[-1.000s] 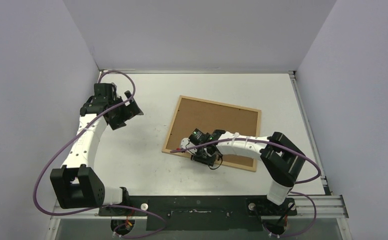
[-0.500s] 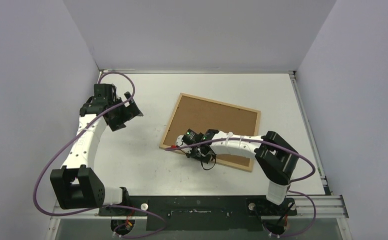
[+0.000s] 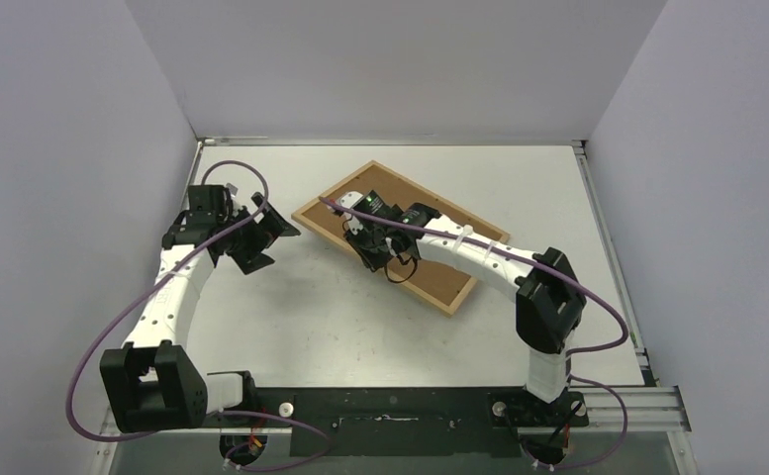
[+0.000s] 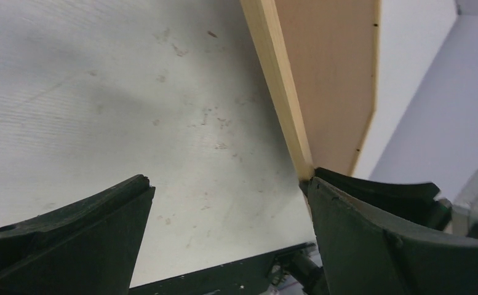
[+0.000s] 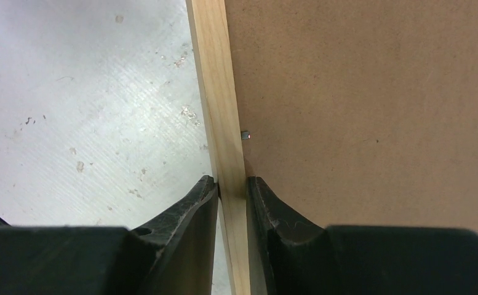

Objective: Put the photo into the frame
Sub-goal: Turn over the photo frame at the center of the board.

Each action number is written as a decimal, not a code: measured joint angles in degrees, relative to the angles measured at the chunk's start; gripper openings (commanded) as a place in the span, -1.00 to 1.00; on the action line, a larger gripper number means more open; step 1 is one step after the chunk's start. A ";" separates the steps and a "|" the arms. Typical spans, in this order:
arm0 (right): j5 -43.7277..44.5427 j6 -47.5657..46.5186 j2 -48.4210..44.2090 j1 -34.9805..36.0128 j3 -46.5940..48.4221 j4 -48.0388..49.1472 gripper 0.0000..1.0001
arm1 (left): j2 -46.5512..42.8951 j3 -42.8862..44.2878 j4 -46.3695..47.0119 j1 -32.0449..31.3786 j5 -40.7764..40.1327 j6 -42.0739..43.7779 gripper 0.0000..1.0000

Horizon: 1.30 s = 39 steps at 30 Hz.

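Note:
The frame (image 3: 466, 294) is held back-up and skewed, its near edge off the table, its light wood strip (image 5: 218, 92) edging a brown backing panel (image 3: 437, 269). My right gripper (image 5: 231, 184) is shut on that strip at the frame's near long edge (image 3: 365, 255), one finger outside and one over the panel (image 5: 359, 110). My left gripper (image 3: 276, 240) hangs open just left of the frame's left corner. In the left wrist view its jaws (image 4: 227, 184) stand wide over bare table, the right finger in front of the strip (image 4: 282, 86). The photo is out of view.
The white table (image 3: 311, 327) is scuffed and walled on three sides. A small metal tab (image 5: 245, 135) sticks out where strip meets panel. Purple cables loop off both arms, and a black rail (image 3: 390, 406) runs along the near edge.
My right gripper closed on the frame's edge and swung the frame up and left, turning it clockwise. The left gripper shifted slightly toward the frame's corner.

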 measured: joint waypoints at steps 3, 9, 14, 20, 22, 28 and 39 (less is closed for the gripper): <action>-0.70 1.27 2.16 -1.18 3.28 -2.84 -1.00 | -0.50 -3.43 6.29 -0.17 4.76 -4.63 0.94; -1.53 2.78 3.72 -1.86 5.22 -5.57 -1.00 | 3.48 -7.82 21.03 -4.98 8.11 -11.72 0.93; -3.13 4.90 3.72 -1.64 5.44 -6.32 -1.00 | 11.58 -7.76 30.21 -9.51 7.76 -14.62 0.70; -4.44 6.86 3.72 -1.27 5.44 -6.21 -1.00 | 18.64 -7.72 37.18 -10.64 6.69 -18.47 0.29; -4.85 7.41 3.72 -1.22 5.44 -5.99 -1.00 | 19.37 -7.72 38.80 -11.23 6.25 -19.52 0.09; -5.11 8.46 3.69 -1.40 5.44 -4.87 -1.00 | 21.16 -7.72 42.91 -12.66 4.61 -21.99 -0.59; 0.22 9.88 3.69 -0.26 6.75 -6.23 0.26 | 24.44 -6.75 47.50 -13.07 6.14 -26.29 -1.00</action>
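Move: The left hand, open and empty, has its grip spot on the photo frame's raised near-left rail about 8 cm ahead, 8 cm to its right and 6 cm below; the frame's left corner lies some 12 cm ahead, 2 cm right and 7 cm below. The right gripper, already pinching this rail, is about 18 cm to the left hand's right, 2 cm back and 3 cm lower. From the right hand the left hand's grip spot lies roughly 9 cm ahead, 10 cm left and 2 cm below. Rightward and forward, some 15 cm in all while sinking about 6 cm, the left hand reaches the raised rail between the frame's left corner and the right gripper, rolling about 20 degrees and closing to pinch the rail. The right hand holds the rail up nearly in place, tilting some 10 degrees, then opens at the very end and lets go. ##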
